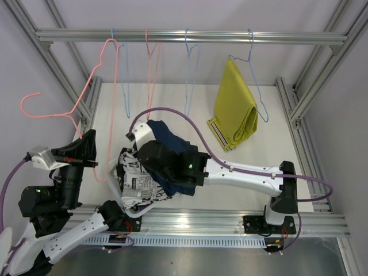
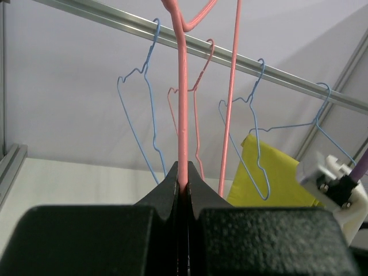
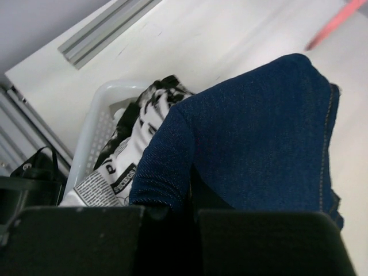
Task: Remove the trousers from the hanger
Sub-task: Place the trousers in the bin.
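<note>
My left gripper (image 2: pixel 183 172) is shut on the wire of a bare pink hanger (image 2: pixel 182 86), which is held up off the rail with its hook free. The right gripper (image 3: pixel 192 201) is shut on the plain navy trousers (image 3: pixel 259 138), holding them (image 1: pixel 169 141) over a white basket (image 3: pixel 95 123). In the basket lie white trousers with black print (image 3: pixel 123 167) and a black-and-white splotched pair (image 3: pixel 161 92). Mustard yellow trousers (image 1: pixel 236 109) with a striped waistband hang folded over a blue hanger (image 1: pixel 256 86) at the right of the rail.
The metal rail (image 1: pixel 190 36) also carries another pink hanger (image 1: pixel 152 69) and two bare blue hangers (image 1: pixel 123 80) (image 1: pixel 190 75). Aluminium frame posts (image 1: pixel 299 109) stand on both sides of the white table. A purple cable (image 1: pixel 190 123) arcs over the right arm.
</note>
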Controlling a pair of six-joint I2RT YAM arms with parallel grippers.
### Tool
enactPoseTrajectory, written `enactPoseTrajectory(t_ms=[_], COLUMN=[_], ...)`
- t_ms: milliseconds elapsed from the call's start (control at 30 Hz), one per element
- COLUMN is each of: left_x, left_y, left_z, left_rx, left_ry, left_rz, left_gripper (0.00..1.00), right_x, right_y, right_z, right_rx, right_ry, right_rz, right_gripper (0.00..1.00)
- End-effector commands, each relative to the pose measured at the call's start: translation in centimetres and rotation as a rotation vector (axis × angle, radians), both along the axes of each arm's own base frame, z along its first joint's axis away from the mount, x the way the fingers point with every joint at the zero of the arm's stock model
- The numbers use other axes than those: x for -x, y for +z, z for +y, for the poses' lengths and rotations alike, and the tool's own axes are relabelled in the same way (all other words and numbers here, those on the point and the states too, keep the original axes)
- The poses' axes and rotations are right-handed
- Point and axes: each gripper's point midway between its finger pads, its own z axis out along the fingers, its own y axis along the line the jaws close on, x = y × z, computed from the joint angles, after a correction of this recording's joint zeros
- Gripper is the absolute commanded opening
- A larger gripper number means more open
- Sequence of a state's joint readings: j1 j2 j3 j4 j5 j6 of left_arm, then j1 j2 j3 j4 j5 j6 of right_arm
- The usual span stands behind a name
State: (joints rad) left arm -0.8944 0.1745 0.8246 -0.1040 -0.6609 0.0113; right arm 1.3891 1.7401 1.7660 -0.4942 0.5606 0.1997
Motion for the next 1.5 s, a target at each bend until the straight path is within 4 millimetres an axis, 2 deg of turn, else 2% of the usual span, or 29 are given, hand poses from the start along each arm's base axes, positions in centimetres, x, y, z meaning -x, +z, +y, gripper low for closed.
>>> enactPoseTrajectory(t_ms=[0,267,300,467,633,700,767,800,900,1000,1033,1100,1200,1333,1467], left_x=[0.1,0.2,0.2,0.1,0.1,0.0,-0.1,-0.1,-0.3,-0.4,0.1,-0.5,-0.6,-0.6,-0.6], left_y=[0.5,0.4,0.3,0.3,0.2,0.0,0.0,0.0,-0.1,-0.2,0.7,-0.4,-0.4,-0.5,-0.5], left_z=[1.2,1.4,1.4,1.3,1.1,0.8,0.6,0.5,0.2,-0.2,0.2,-0.5,-0.7,-0.8,-0.8], left_rx=[0.031,0.036,0.035,0.033,0.028,0.020,0.014,0.016,0.006,-0.004,0.013,-0.017,-0.020,-0.025,-0.024], left_ry=[0.046,0.053,0.053,0.049,0.041,0.037,0.033,0.030,0.024,0.013,0.008,0.005,0.002,0.002,0.000], left_rz=[-0.019,-0.019,-0.018,-0.016,-0.016,-0.009,-0.006,-0.008,-0.001,0.004,-0.010,0.013,0.018,0.019,0.018], left_gripper=[0.01,0.01,0.01,0.00,0.00,0.00,0.01,0.00,0.00,0.01,0.01,0.01,0.01,0.00,0.00], right_x=[2.1,6.2,6.6,9.1,10.9,11.2,11.3,11.3,11.4,11.4,11.2,11.0,11.5,13.1,13.9], right_y=[2.1,-3.8,-5.2,-9.5,-13.8,-14.7,-15.8,-15.9,-15.7,-14.2,-13.9,-13.0,-12.2,-8.6,-6.4], right_z=[3.3,6.2,6.5,7.6,8.4,8.5,8.4,8.3,7.7,6.9,6.6,6.0,5.4,5.0,4.7], right_rx=[-0.119,-0.072,-0.058,-0.040,0.008,0.018,0.032,0.037,0.049,0.049,0.052,0.054,0.052,-0.024,-0.078], right_ry=[0.077,0.163,0.170,0.214,0.243,0.241,0.236,0.237,0.233,0.236,0.233,0.231,0.257,0.333,0.387], right_rz=[0.023,0.116,0.132,0.219,0.262,0.272,0.284,0.288,0.292,0.268,0.259,0.243,0.252,0.268,0.268], right_gripper=[0.00,0.00,0.00,0.00,0.00,0.00,0.11,0.32,0.66,0.76,0.78,0.80,0.81,0.81,0.81])
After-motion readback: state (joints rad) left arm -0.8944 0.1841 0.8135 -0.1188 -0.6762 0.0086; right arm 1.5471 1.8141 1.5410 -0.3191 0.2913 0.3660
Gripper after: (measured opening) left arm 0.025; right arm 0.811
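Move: The right hand already holds the navy trousers above the bin, whose middle is about 24 cm below it, 4 cm back and 3 cm right. The pink hanger, gripped by the left hand, stands some 9 cm left of the right hand, 4 cm ahead and 20 cm up; the yellow garment hangs about 27 cm right and 15 cm ahead, roughly level. From the left hand, the bin lies some 10 cm right, 2 cm back and 37 cm below. Right hand lowers the trousers some 16 cm, back-left onto the bin, lets go and rises backward about 5 cm. ##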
